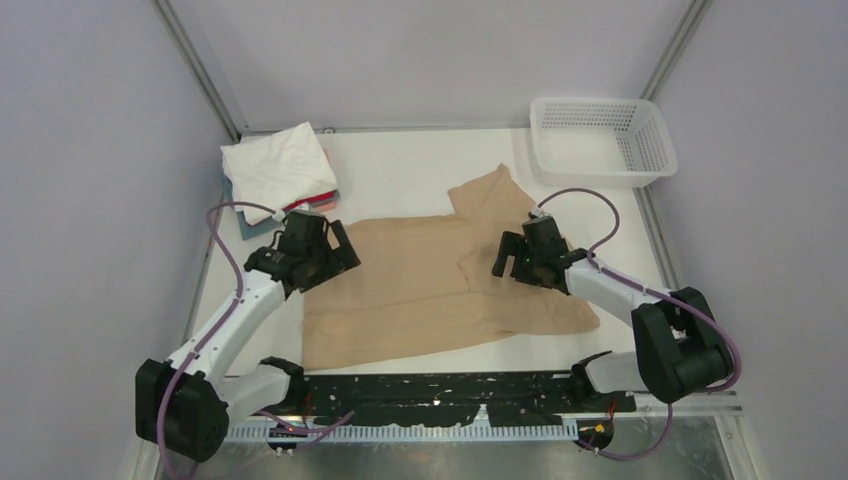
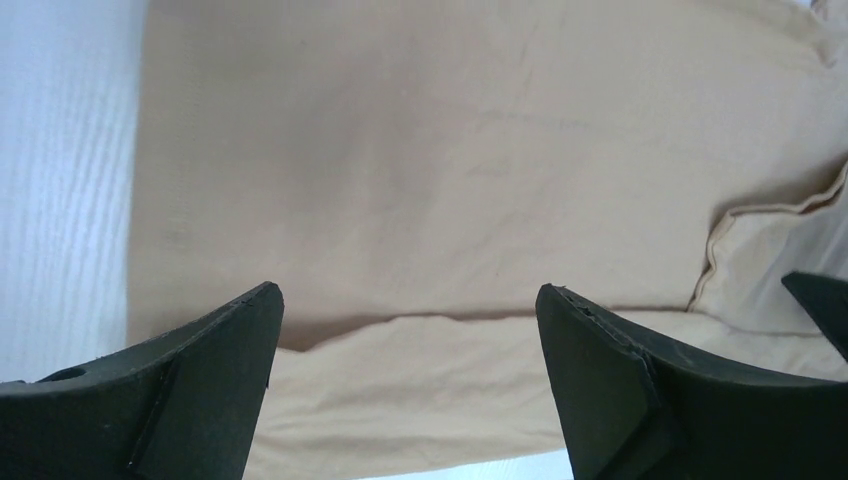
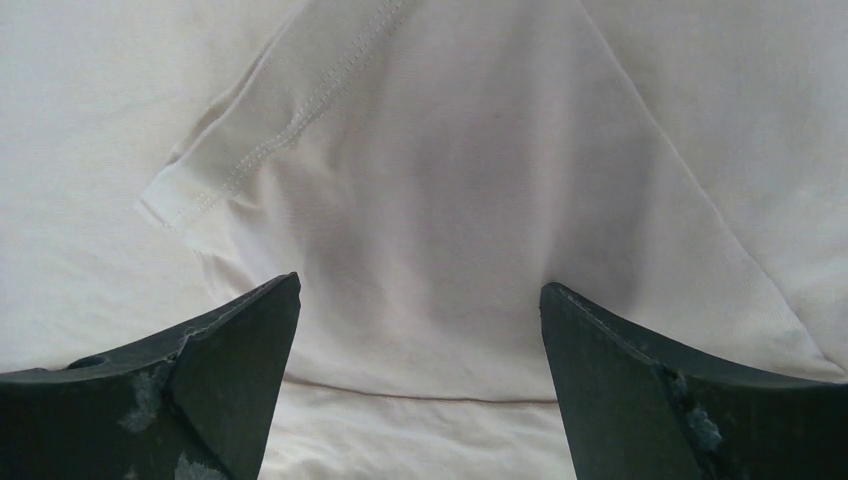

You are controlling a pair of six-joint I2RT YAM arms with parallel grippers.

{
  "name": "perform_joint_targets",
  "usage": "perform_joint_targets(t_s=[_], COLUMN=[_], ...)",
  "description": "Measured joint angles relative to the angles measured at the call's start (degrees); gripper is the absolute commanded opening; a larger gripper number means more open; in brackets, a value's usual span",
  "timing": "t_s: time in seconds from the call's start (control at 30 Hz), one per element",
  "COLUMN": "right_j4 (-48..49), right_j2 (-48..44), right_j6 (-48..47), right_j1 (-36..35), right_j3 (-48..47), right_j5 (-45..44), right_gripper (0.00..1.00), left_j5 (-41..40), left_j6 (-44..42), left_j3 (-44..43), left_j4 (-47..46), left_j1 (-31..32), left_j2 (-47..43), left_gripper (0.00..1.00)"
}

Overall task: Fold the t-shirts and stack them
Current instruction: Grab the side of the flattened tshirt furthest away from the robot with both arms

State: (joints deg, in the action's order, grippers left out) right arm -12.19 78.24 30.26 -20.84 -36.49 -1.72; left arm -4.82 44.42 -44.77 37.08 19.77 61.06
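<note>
A tan short-sleeved t-shirt [image 1: 420,280] lies spread across the middle of the table, with one sleeve [image 1: 492,192] pointing to the back and a folded flap near its right side. My left gripper [image 1: 335,250] hovers open over the shirt's left edge [image 2: 400,200]. My right gripper [image 1: 507,255] is down, open, at the folded sleeve part [image 3: 440,200] on the right. Nothing sits between either pair of fingers. A stack of folded t-shirts [image 1: 278,172], white on top with red and grey-blue edges beneath, rests at the back left.
A white plastic mesh basket [image 1: 602,140] stands at the back right corner. Grey walls close in the table on both sides and at the back. The arm bases and a black rail [image 1: 440,390] run along the near edge.
</note>
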Motion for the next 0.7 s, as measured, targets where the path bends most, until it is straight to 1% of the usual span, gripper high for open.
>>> perform_joint_targets(t_s=[0.13,0.37,0.53,0.7], right_j4=[-0.9,-8.61,-13.68,-18.49], right_j2=[-3.8,-13.09,-18.43,-19.78], right_j6=[1.51,4.26,4.15,2.14], right_j1=[0.0,0.0,-0.07,-0.04], right_j3=[2.82,7.48,9.38,6.47], right_j5=[-0.46,-1.2,-0.72,-3.08], right_gripper=[0.95,0.95,0.95,0.95], left_j5=[-1.36,-1.46,-1.42,-1.27], left_j6=[-0.83,-3.37,-5.11,-7.5], left_j3=[-2.19,-9.55,-15.52,-26.62], left_j4=[-0.44,-1.73,-3.17,-3.06], left_j1=[-4.11,-11.19,-12.55,-12.96], left_j2=[2.97,11.85,19.28,31.56], left_gripper=[1.0,1.0,0.99,1.0])
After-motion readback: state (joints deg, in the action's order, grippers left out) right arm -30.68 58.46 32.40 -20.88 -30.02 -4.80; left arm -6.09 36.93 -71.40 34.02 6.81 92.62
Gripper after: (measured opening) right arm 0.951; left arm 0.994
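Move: From the left hand the shirt's far left corner lies about 20 cm ahead, 4 cm left and 9 cm below; the stacked shirts are some 27 cm ahead and 15 cm left. The right hand is down on the shirt: the far sleeve, the right part of the far side, lies roughly 22 cm ahead and 5 cm left. The folded-over flap's corner is 4 cm ahead and 10 cm left of this hand, the white basket about 37 cm ahead and 25 cm right. The left hand, fingers wide open, sweeps forward about 15 cm at a nearly level height above the cloth, veering some 5 cm left early on and turning about 10 degrees counter-clockwise, towards the shirt's far left corner. The right hand, fingers also open and still down on the cloth, drags the shirt's right part back towards the robot by about 8 cm and a little right, fingers tipping slightly steeper, then begins to lift by a centimetre. ##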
